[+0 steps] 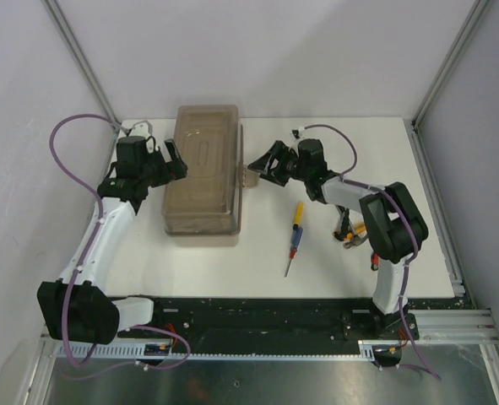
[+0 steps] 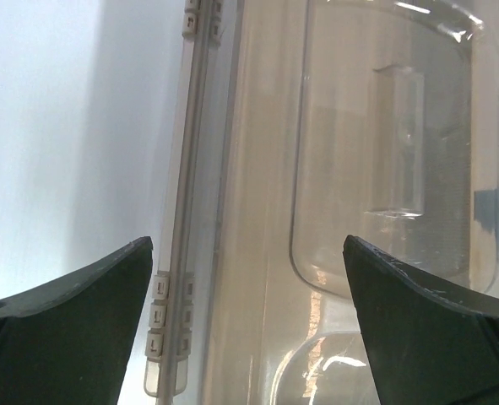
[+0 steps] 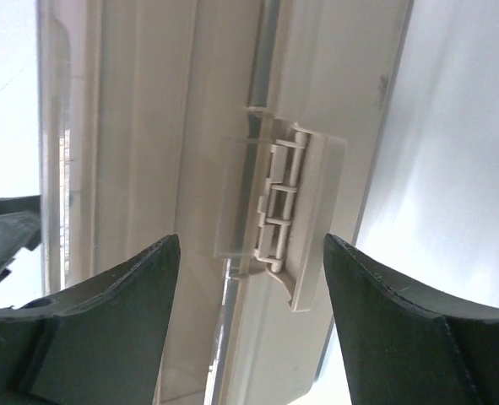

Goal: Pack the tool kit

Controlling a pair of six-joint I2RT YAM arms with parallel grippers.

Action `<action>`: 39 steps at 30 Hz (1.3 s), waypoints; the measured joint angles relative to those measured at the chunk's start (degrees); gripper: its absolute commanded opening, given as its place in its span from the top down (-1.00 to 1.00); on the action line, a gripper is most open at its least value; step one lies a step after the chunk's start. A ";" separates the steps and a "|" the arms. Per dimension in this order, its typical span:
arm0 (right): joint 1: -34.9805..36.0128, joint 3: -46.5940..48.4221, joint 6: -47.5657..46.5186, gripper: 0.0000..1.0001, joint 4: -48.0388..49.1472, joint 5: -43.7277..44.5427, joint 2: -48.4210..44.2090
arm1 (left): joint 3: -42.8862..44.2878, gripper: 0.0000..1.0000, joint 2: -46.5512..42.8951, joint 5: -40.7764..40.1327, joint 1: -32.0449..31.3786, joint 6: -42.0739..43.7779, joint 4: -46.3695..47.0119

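The beige toolbox [image 1: 203,173] lies at the back of the table with its translucent brownish lid [image 2: 384,126] down. Its front latch [image 1: 251,174] sticks out on the right side. My left gripper [image 1: 178,162] is open at the box's left edge, over the lid hinge [image 2: 166,295]. My right gripper [image 1: 260,167] is open with the latch [image 3: 291,228] between its fingers, not touching. A yellow tool and a blue-red screwdriver [image 1: 294,234] lie on the table right of the box. Yellow-handled pliers [image 1: 356,231] lie partly under my right arm. The hammer is not in view.
The white table ends at a back wall and metal frame posts [image 1: 442,67]. My right forearm [image 1: 384,215] stretches over the tools at the right. A black base rail [image 1: 257,316] runs along the near edge.
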 measured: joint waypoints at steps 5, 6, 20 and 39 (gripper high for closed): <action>-0.31 0.00 -0.35 -0.30 -0.04 0.07 2.10 | 2.73 -0.98 -0.44 -0.39 -0.72 0.68 -1.57; -0.31 0.00 -0.39 -0.27 -0.04 0.00 2.71 | 3.26 -0.98 -0.44 -0.42 -1.22 1.03 -1.66; -0.31 -0.22 1.44 -0.04 6.14 -4.68 8.00 | 10.95 -0.99 2.05 -6.14 -16.50 7.54 -3.37; -0.94 -1.22 2.54 0.11 9.84 -6.45 8.00 | 30.73 -0.99 24.83 -33.38 -35.41 13.07 -18.43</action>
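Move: Just beyond the right fingertips, about 4 cm to that hand's left, 1 cm ahead and 3 cm lower, the open latch stands out from the box's side. The lid's middle is some 14 cm left, 2 cm ahead and 3 cm lower, and the yellow screwdriver 10 cm back, 11 cm right and 13 cm down. From the left hand, over the lid's other edge, the latch lies about 19 cm right, 4 cm ahead and 11 cm below, the lid's middle 7 cm right, 2 cm ahead and 8 cm down. Swinging some 15 cm to the right over the lid, the left hand climbs about 6 cm, then sinks 4 towards the latch side, staying wide open while it rolls about 35 degrees, left side up, and turns clockwise. The right hand dips nearly 6 cm, comes back up a little and partly closes its fingers from above and below the latch flap. ##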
